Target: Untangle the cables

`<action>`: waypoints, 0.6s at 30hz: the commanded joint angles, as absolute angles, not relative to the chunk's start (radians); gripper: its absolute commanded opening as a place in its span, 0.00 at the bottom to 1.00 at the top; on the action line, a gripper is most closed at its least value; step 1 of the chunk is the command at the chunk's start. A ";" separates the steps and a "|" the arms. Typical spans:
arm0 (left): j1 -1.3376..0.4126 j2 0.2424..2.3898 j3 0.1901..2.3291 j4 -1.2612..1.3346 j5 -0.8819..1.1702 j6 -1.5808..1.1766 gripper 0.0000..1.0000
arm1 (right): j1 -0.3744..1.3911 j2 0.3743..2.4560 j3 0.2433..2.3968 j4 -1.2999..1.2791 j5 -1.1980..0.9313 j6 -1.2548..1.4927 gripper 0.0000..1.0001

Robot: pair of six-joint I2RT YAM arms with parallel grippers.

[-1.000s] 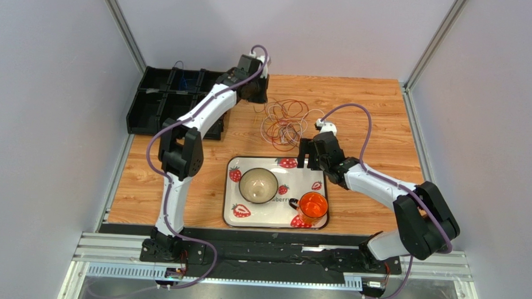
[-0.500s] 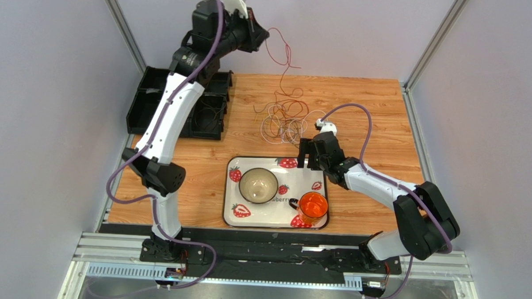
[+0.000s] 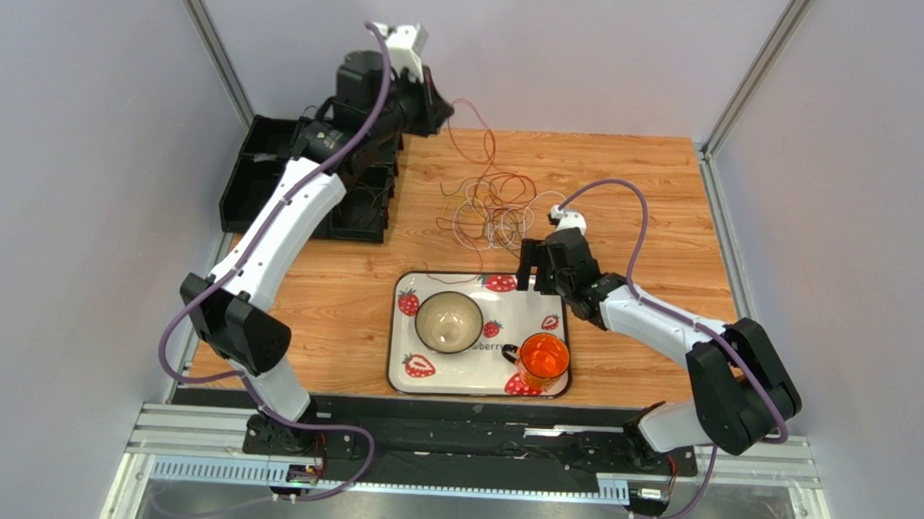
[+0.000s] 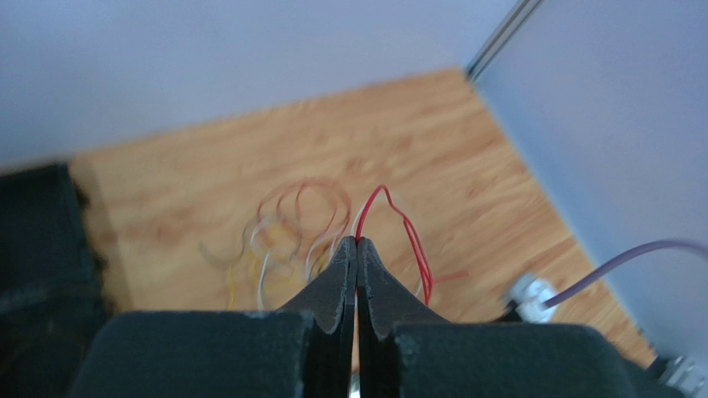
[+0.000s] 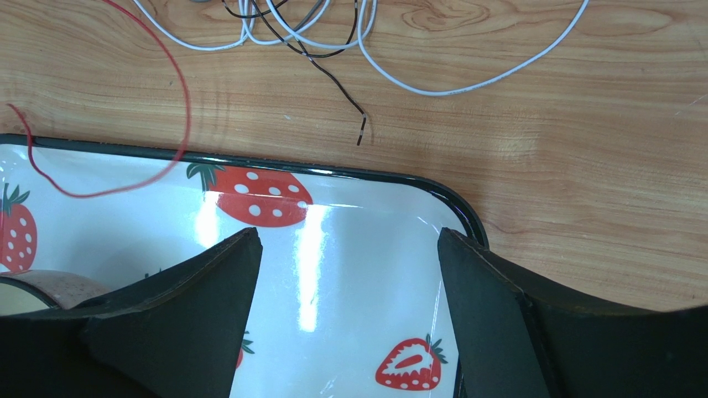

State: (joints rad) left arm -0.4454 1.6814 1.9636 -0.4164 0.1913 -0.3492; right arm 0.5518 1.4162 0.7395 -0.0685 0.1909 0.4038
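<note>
The cables [image 3: 494,211] lie in a loose tangle of red, white, yellow and dark loops on the wooden table, seen blurred in the left wrist view [image 4: 278,232]. My left gripper [image 3: 443,107] is raised above the table's far side, shut [image 4: 356,241] on a red cable [image 4: 400,219] that hangs down from it [image 3: 483,145] to the pile. My right gripper [image 3: 534,269] hovers open [image 5: 349,240] over the tray's far right corner, holding nothing. Just beyond it lie white [image 5: 465,83] and black [image 5: 332,81] cable ends, and a red strand [image 5: 179,108] crosses the tray rim.
A strawberry-patterned tray [image 3: 474,373] sits in front of the pile, holding a bowl [image 3: 448,320] and an orange cup [image 3: 543,358]. Black bins [image 3: 262,183] stand at the far left. Grey walls enclose the table on three sides.
My left gripper rose from the pile's far edge with the red cable, went high, then dropped slightly. The pile stayed in place; only the red cable was drawn up toward it. My right arm stayed still.
</note>
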 commanded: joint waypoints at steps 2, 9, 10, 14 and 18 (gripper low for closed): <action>-0.448 1.634 1.732 -0.506 0.019 -0.311 0.00 | 0.548 1.388 0.741 -0.034 0.199 0.407 0.82; -0.445 1.539 1.447 -0.498 -0.061 -0.321 0.00 | 0.546 1.397 0.749 -0.041 0.201 0.407 0.82; -0.446 1.537 1.427 -0.499 -0.058 -0.328 0.00 | 0.548 1.397 0.750 -0.041 0.202 0.408 0.82; -0.446 1.539 1.330 -0.474 -0.029 -0.379 0.00 | 0.548 1.402 0.755 -0.044 0.201 0.406 0.82; -0.446 1.545 1.263 -0.491 -0.103 -0.405 0.00 | 0.548 1.410 0.762 -0.052 0.199 0.403 0.82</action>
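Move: The far left corner of the tray, beside which my left hand will lower the red cable it already holds, lies about 3 cm back, 9 cm left and some 43 cm below it. From this hand, the cable pile is 13 cm ahead and 9 cm right, the black box's near right compartment 17 cm ahead and 20 cm left, and the bowl 17 cm back and 1 cm left, all about 40 cm lower. From my right hand the corner is 8 cm ahead, 25 cm left and 7 cm below. I drop my left hand about 25 cm, fast at first and then easing off, swinging some 7 cm left and 5 cm back, away from the cable pile to above the tray's far left corner. My shut fingers keep their pinch on the red cable and tip down by about 35 degrees. ##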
